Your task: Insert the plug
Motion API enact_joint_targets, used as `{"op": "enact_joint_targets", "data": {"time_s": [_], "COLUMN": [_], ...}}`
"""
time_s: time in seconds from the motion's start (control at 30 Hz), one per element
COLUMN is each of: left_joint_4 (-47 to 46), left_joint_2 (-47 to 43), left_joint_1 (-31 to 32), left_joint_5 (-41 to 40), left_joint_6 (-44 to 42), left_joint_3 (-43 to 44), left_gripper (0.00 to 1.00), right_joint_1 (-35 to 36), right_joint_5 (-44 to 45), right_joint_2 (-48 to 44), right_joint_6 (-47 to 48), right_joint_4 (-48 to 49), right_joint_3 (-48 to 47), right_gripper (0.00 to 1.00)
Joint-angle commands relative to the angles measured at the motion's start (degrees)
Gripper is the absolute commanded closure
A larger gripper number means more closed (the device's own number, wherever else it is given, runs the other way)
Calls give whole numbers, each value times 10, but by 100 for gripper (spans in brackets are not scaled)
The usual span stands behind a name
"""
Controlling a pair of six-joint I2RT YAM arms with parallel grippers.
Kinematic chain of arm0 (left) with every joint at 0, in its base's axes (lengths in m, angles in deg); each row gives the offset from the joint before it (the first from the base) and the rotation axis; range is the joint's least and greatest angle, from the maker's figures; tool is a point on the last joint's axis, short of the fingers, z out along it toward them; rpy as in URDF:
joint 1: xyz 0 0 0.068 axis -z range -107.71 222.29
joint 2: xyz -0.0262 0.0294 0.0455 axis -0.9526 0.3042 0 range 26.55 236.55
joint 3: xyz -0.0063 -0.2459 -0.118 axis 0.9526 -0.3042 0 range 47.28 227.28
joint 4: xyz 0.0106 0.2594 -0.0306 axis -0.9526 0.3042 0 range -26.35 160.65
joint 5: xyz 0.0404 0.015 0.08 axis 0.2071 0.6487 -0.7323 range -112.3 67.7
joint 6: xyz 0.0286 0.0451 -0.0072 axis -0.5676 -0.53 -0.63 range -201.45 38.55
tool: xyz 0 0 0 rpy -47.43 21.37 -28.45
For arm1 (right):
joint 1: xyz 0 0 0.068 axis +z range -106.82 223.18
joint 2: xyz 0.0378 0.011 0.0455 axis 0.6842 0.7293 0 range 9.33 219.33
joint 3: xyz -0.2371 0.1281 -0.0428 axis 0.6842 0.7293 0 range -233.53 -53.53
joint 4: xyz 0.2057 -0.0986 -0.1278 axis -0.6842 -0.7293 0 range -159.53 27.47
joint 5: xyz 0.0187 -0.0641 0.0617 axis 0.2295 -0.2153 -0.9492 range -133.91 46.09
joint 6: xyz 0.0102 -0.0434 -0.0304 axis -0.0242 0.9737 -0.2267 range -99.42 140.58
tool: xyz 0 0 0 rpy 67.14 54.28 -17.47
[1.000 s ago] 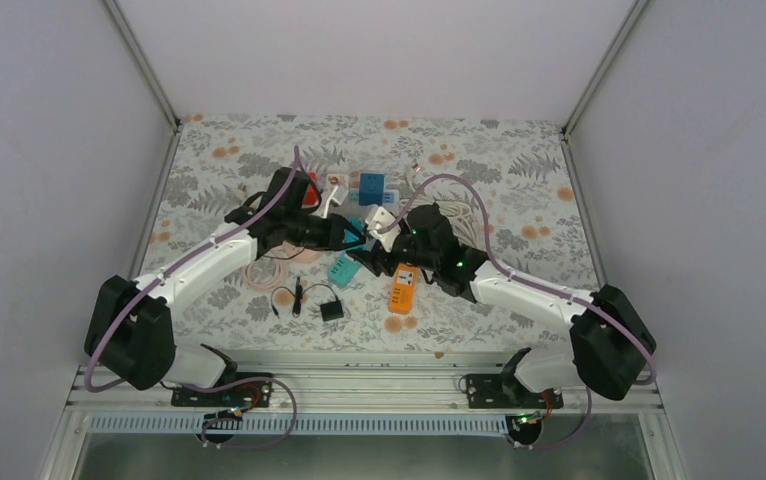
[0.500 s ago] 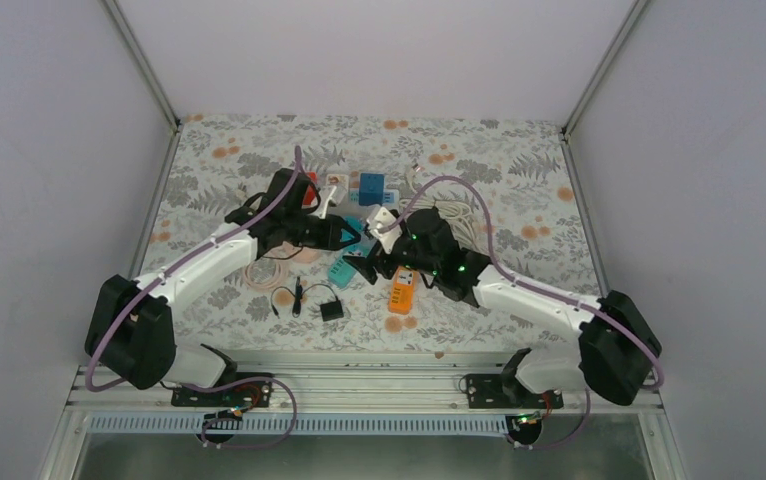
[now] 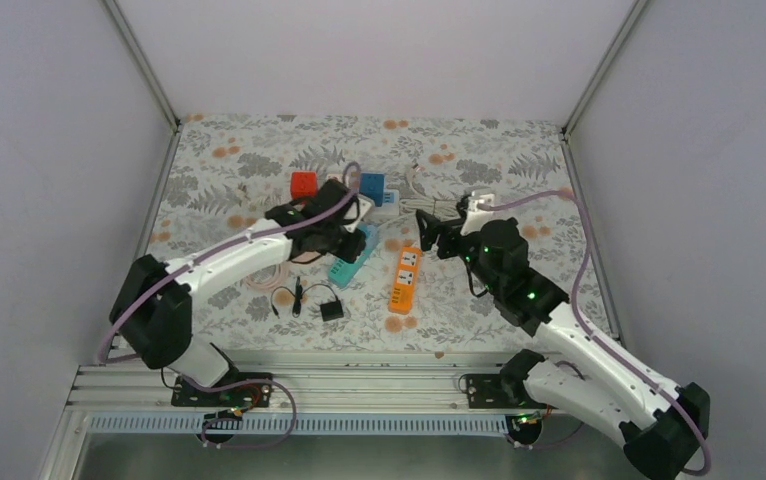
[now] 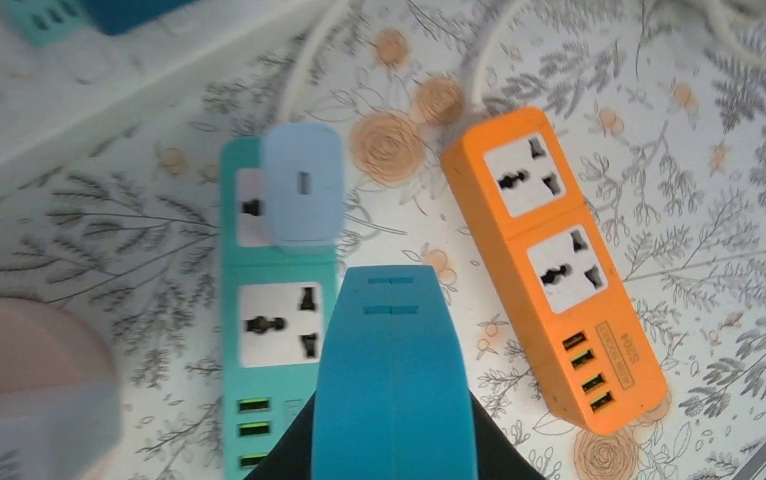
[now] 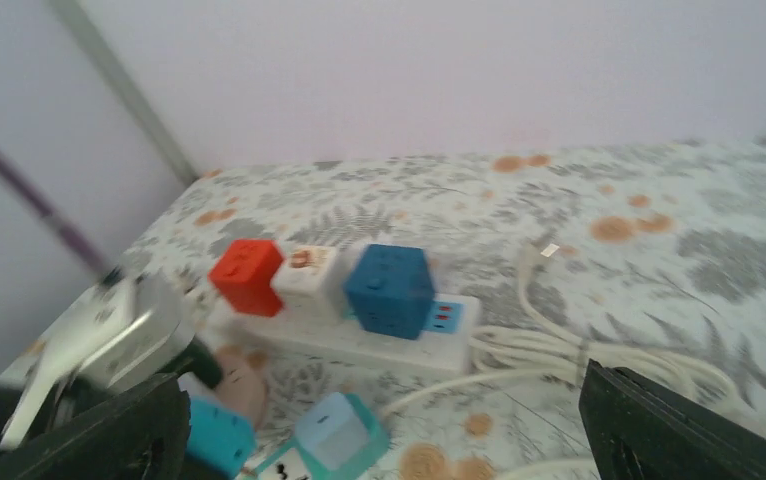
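Note:
A light blue plug (image 4: 302,185) sits seated in the end socket of the teal power strip (image 4: 277,330), which lies flat on the floral table. My left gripper (image 4: 389,275) is closed on a blue piece, hovering over the strip's second socket, just below the plug. From above it shows at the strip's far end (image 3: 347,240). My right gripper (image 5: 379,440) is wide open and empty, raised and drawn back to the right (image 3: 431,228). It looks out across the table.
An orange power strip (image 4: 549,260) lies just right of the teal one (image 3: 404,280). A white strip (image 5: 359,340) at the back carries red (image 5: 247,277), white and blue (image 5: 389,285) cubes. White cable (image 5: 549,350) coils behind; black cables and an adapter (image 3: 331,310) lie near the front.
My right arm has lifted and swung back to the right, away from the teal strip. My left arm has come down over the strip, and the plug now stands in its socket.

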Motion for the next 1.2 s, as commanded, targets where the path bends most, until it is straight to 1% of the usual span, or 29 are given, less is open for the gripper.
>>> {"op": "enact_joint_targets", "data": {"time_s": [0.0, 0.1, 0.17, 0.3, 0.4, 0.53, 0.77, 0.93, 1.17], "left_joint_4": [23, 21, 25, 15, 41, 70, 106, 121, 130], "left_joint_2": [31, 53, 65, 91, 127, 179, 247, 283, 308], "left_joint_1": [51, 80, 93, 107, 121, 139, 169, 180, 181], "left_joint_5": [-82, -93, -115, -126, -162, -161, -154, -148, -177], "left_joint_6": [43, 92, 121, 169, 192, 200, 215, 227, 233], "left_joint_3": [41, 66, 88, 130, 175, 226, 297, 323, 336], "left_gripper": [98, 98, 98, 98, 98, 98, 98, 98, 98], "right_joint_1": [-10, -10, -11, -11, -12, -12, -14, -14, -15], "right_joint_5": [137, 181, 201, 223, 226, 239, 311, 333, 332], "right_joint_2": [-33, -47, -53, -58, -64, -70, -95, -120, -128], "right_joint_6": [-129, -167, -183, -204, -211, -213, -235, -237, -236], "right_joint_4": [-95, -128, -146, -169, -176, -188, -242, -248, -251], "right_joint_3": [-13, -12, -12, -13, -10, -9, -11, -1, 3], "right_gripper": [0, 0, 0, 0, 0, 0, 0, 0, 0]}}
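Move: The left hand still holds the bright-blue plug; the orange strip's far socket lies about 11 cm to its right, roughly level with it in reach (1 cm ahead) and some 12 cm lower. The teal strip is almost straight below, 1 cm ahead, and the pale-blue plug in it sits 4 cm ahead and 2 cm right; the dark-blue plug is 14 cm ahead and 3 cm right. From the empty right hand that orange socket is about 25 cm below, 1 cm back and 1 cm left. Keeping its pinch on the bright-blue plug, the left hand carries it about 13 cm right, off the teal strip and over to the orange strip's far socket, dipping, rising again, then sinking to end some 4 cm lower, while the wrist turns about 10 degrees counter-clockwise and brings the fingers a little nearer to straight down. The right hand, empty and wide open, clears out to the right by some 13 cm, drifting slightly back and down as it swings about 35 degrees clockwise. ##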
